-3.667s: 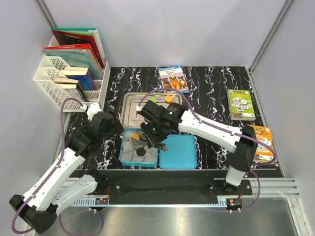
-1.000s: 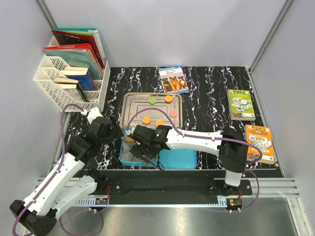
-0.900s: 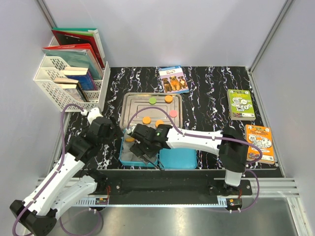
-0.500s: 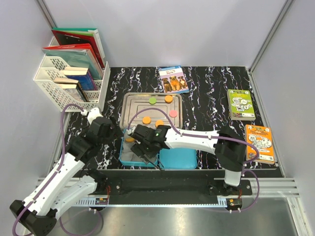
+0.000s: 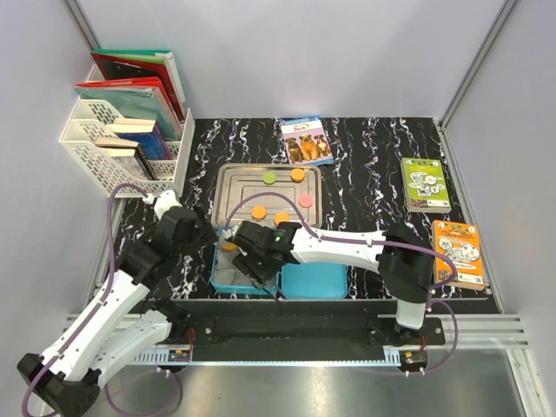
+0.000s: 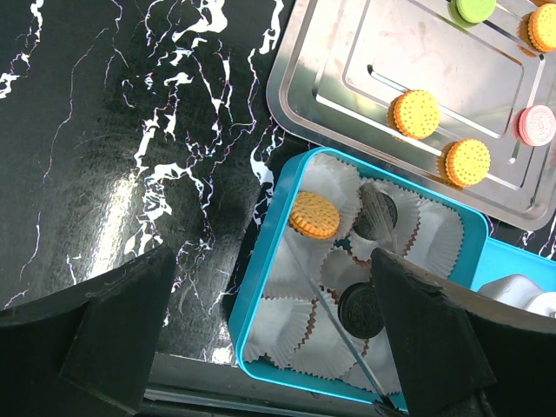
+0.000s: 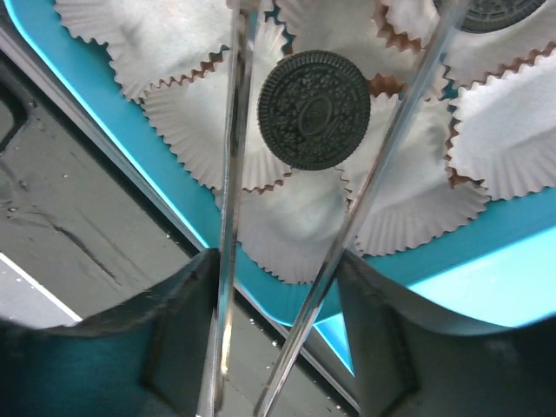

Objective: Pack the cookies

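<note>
The blue box (image 5: 217,261) is lined with white paper cups. In it lie an orange cookie (image 6: 314,215) and two black cookies (image 6: 360,309) (image 6: 379,213). My right gripper (image 7: 278,339) is partly open around metal tongs (image 7: 228,217) over the box's near end. The tong arms stand apart either side of one black cookie (image 7: 314,109), which lies in a cup, and do not touch it. Green (image 5: 269,177), pink (image 5: 306,201) and three orange cookies (image 5: 258,212) sit on the steel tray (image 5: 228,178). My left gripper (image 6: 274,334) is open and empty above the box's left edge.
The blue lid (image 5: 314,280) lies right of the box. A white rack of books (image 5: 122,130) stands at the back left. A dog book (image 5: 306,139) lies behind the tray. Two more books (image 5: 425,183) (image 5: 459,248) lie at the right.
Since the earliest frame my right arm has come down and nearer, over the box's near end. In the last second it barely shifts. The left arm has drawn back a little.
</note>
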Controlling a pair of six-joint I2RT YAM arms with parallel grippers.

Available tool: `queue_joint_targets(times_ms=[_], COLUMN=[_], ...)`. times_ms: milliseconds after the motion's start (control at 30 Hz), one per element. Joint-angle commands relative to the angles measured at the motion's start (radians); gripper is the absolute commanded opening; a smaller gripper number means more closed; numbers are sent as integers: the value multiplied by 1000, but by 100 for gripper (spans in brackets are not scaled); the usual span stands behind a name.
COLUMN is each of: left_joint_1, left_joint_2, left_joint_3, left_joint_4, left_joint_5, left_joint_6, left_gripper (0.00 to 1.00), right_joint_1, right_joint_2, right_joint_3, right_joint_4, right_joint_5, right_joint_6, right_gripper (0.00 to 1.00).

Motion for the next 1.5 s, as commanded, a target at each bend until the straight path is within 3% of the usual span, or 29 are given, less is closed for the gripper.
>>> queue_joint_targets(times_ms=[0, 367, 1467], left_joint_1=[2, 4, 2], left_joint_2=[-13, -10, -7], left_joint_3=[-5, -2, -2], left_joint_4=[29, 30, 33], left_joint_5=[4, 6, 16], left_joint_6=[6, 6, 1], left_gripper=[99, 99, 99], right_joint_1=[-6, -8, -63], right_joint_2=[7, -44, -248], right_joint_3=[-5, 25, 271], right_joint_4=[14, -36, -316], right_joint_5=[15, 35, 131], right_joint_6=[0, -1, -30], right_gripper=[57, 44, 31])
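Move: Up in the box's far left cup, the orange cookie lies about 7 cm ahead and 9 cm left of the right hand, which already holds the spread tongs some 6 cm above the cookies. The far dark cookie is 8 cm ahead and 2 cm left of that hand, the near one 2 cm ahead and 4 cm left. From the idle left hand the orange cookie lies roughly 6 cm right, 2 cm back and 14 cm below. Squeezing the tongs from spread to nearly shut, the right hand at first almost stays in place over the box, easing only about 1 cm to its right. It then lifts ever faster, some 13 cm straight up and away from the orange cookie, drifting a little forward and right near the top while the wrist tilts about 10 degrees; the tongs stay gripped. ##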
